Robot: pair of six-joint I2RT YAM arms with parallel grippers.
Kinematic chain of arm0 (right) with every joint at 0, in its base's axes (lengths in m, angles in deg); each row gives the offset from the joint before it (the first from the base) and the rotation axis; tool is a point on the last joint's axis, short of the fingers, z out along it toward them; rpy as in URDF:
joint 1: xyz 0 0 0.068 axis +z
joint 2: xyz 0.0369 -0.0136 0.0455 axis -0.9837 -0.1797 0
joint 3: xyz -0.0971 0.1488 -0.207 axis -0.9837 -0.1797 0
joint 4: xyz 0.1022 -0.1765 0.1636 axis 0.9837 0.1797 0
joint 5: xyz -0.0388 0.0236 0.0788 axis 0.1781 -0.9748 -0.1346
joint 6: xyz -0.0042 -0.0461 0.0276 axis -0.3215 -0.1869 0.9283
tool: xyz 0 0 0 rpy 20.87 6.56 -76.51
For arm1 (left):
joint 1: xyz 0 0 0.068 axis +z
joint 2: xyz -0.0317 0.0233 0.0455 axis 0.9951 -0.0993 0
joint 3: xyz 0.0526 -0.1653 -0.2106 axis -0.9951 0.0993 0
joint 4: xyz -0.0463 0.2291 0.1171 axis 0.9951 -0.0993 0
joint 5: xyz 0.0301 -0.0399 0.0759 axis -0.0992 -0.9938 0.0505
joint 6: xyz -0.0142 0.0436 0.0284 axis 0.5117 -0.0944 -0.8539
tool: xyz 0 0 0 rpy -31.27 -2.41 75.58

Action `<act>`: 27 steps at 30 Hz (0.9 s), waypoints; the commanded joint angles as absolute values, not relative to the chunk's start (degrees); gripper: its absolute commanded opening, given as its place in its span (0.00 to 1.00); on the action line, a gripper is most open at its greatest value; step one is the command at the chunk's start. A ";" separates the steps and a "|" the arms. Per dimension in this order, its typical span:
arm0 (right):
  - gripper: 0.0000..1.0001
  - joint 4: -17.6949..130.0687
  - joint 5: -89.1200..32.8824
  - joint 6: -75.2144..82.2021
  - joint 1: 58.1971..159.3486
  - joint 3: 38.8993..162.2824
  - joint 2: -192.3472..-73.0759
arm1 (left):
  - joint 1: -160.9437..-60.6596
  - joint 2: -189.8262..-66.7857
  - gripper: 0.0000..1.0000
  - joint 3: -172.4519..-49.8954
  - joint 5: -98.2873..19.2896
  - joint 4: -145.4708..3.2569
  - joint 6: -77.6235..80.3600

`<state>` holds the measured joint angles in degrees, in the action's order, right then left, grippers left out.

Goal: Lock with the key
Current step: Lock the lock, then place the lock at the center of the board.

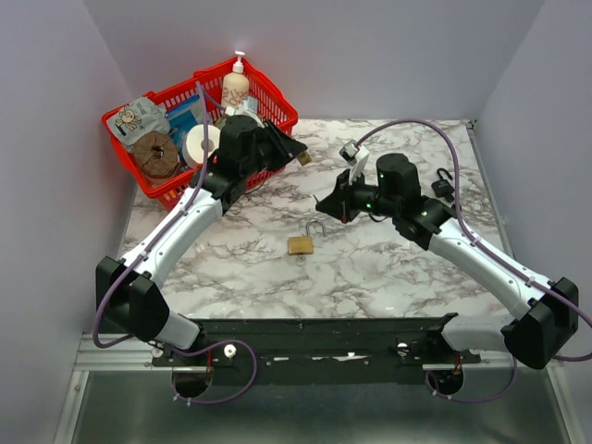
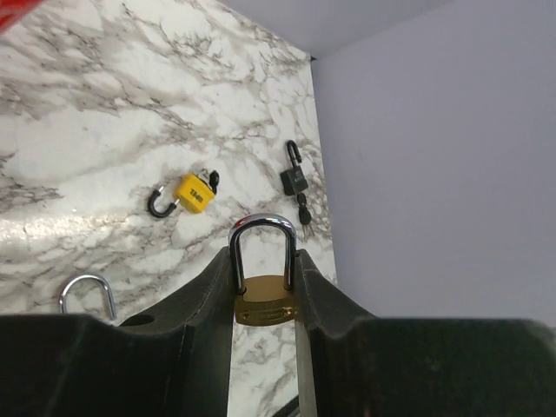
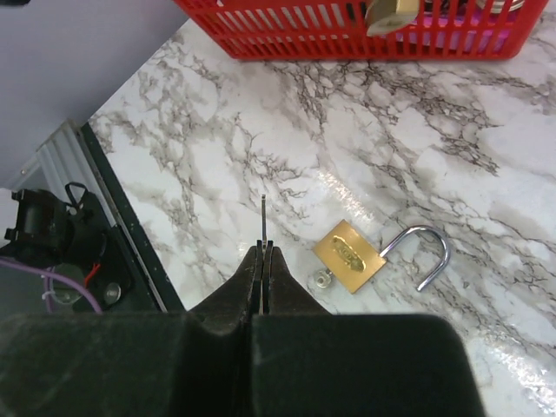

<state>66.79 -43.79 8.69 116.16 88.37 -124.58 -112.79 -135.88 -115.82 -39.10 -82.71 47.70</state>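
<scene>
My left gripper (image 2: 265, 261) is shut on a brass padlock (image 2: 265, 300) and holds it in the air by its sides, the steel shackle pushed in and pointing away from the wrist. From above, this gripper (image 1: 298, 155) hangs in front of the red basket. My right gripper (image 3: 263, 248) is shut on a thin key (image 3: 263, 217), seen edge-on, its blade sticking out past the fingertips above the marble. In the top view the right gripper (image 1: 322, 205) faces left, apart from the held padlock (image 1: 303, 159).
A second brass padlock (image 1: 301, 243) (image 3: 349, 256) lies mid-table with its shackle swung open and a small key (image 3: 324, 280) at its base. A yellow padlock (image 2: 193, 193) and a black padlock (image 1: 442, 185) (image 2: 293, 180) lie to the right. The red basket (image 1: 199, 120) of goods stands back left.
</scene>
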 commanded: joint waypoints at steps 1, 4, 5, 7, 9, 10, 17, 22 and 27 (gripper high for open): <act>0.01 65.26 -44.65 10.30 116.56 85.96 -123.00 | -112.60 -136.40 0.00 -118.99 -37.74 -83.75 40.96; 0.01 66.66 -42.89 11.53 116.30 85.69 -123.00 | -112.69 -135.08 0.00 -116.45 -38.53 -88.65 33.42; 0.01 68.06 -42.98 11.97 116.12 85.86 -123.43 | -112.69 -134.56 0.00 -115.22 -38.71 -90.33 30.95; 0.01 69.56 -42.72 12.59 115.86 86.30 -123.87 | -112.69 -132.54 0.00 -110.74 -38.62 -93.76 26.02; 0.01 70.09 -42.10 12.41 115.59 85.95 -123.70 | -112.69 -130.17 0.00 -107.66 -37.40 -99.21 18.73; 0.01 70.09 -41.49 12.15 115.51 85.69 -123.61 | -112.69 -129.11 0.00 -104.60 -35.48 -100.79 16.18; 0.01 70.09 -41.75 12.94 115.33 86.21 -125.81 | -111.55 -122.86 0.00 -93.06 -22.48 -106.69 6.58; 0.01 70.09 -41.66 12.76 115.24 87.27 -126.95 | -108.92 -123.38 0.00 -89.01 -17.44 -108.09 6.47; 0.01 70.01 -40.96 12.76 115.15 87.53 -127.39 | -107.25 -128.03 0.00 -89.63 -15.77 -108.45 9.21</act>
<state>69.02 -42.30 12.30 115.52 86.34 -126.85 -108.49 -124.93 -88.74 -20.52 -107.58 8.31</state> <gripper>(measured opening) 0.014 0.349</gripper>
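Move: The left hand, still holding the small closed padlock, is bound for clear marble some 11 cm back, 17 cm left and 31 cm below. From that hand, the large gold padlock with the open shackle lies about 12 cm back, 1 cm right and 31 cm below, and the red basket about 12 cm farther out, 20 cm left. From the right hand, which holds the key, the clear spot lies about level ahead, 27 cm left and 25 cm below. The left arm swings the small padlock away from the key, sinking some 22 cm while drawing back about 11 cm and, increasingly, sweeping about 17 cm left to the bare marble left of the gold padlock; its wrist turns some 60 degrees, so that fingers which pointed forward and right end mostly downward, their grip unchanged. The right arm keeps the key pinched between shut fingers and sinks about 4 cm with a slight tip of the wrist, still well above the table. ##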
